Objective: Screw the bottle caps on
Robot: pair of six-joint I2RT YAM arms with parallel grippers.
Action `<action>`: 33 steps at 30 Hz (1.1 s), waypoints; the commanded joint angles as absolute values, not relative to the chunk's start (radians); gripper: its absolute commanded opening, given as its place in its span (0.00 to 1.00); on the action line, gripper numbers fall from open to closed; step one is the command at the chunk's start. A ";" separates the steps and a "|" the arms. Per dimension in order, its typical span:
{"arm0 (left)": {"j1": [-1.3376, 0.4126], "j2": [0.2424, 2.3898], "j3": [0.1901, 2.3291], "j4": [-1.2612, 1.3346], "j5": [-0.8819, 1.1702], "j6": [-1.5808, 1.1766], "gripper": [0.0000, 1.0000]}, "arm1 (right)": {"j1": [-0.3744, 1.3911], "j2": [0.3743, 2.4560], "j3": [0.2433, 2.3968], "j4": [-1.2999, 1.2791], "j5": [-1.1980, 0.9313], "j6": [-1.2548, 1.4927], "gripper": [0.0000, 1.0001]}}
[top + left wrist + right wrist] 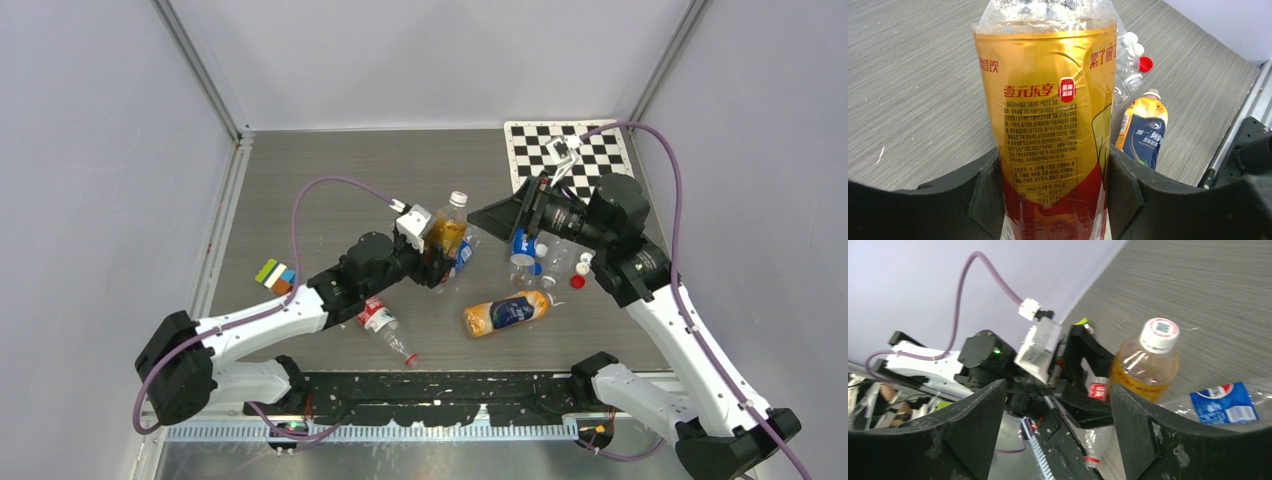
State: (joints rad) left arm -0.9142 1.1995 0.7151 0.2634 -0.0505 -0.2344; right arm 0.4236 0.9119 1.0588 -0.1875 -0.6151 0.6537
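Note:
My left gripper [1053, 200] is shut on the lower body of an upright yellow-labelled bottle [1048, 110] of amber drink. In the top view that bottle [447, 233] is held up above mid-table, with the left gripper [438, 262] at its base. A white cap [1159, 333] sits on its neck. My right gripper [492, 220] hovers open just right of the bottle top, nothing between its fingers [983, 420]. Loose bottle caps lie to the right: a red one [578, 282], a white one [583, 268], and the red one again in the left wrist view [1146, 63].
An orange bottle with a blue label [508, 313] lies in front. A clear blue-labelled bottle [523, 248] stands under the right gripper. A red-labelled clear bottle [385, 328] lies near the left arm. A checkerboard [565, 155] is at the back right and coloured blocks [275, 275] at the left.

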 commanded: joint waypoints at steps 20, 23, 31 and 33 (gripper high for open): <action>-0.681 1.062 0.693 0.331 0.747 -0.169 0.00 | 0.416 1.086 1.376 -0.703 -0.833 -0.060 0.67; -0.682 1.068 0.707 0.318 0.768 -0.158 0.00 | 0.413 1.107 1.396 -0.703 -0.831 -0.078 0.66; -0.681 1.080 0.721 0.314 0.799 -0.153 0.00 | 0.411 1.167 1.425 -0.703 -0.866 -0.085 0.57; -0.681 1.083 0.722 0.314 0.807 -0.153 0.00 | 0.411 1.177 1.427 -0.702 -0.880 -0.084 0.56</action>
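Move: The right hand, open and empty, has the white cap of the upright bottle about 5 cm ahead, 4 cm left and 3 cm lower. The left hand grips that bottle low; its cap is some 14 cm above, 3 cm ahead and 2 cm right, and the right fingertips are 17 cm up, 6 cm right and 2 cm back. On the table, 16 cm below the left hand, a Pepsi bottle lies 5 cm ahead and 2 cm right, an orange bottle 10 cm back and 15 cm right. Left draws the bottle back 7 cm, turning clockwise; right fingers sink 4 cm, closing partly before the cap. ##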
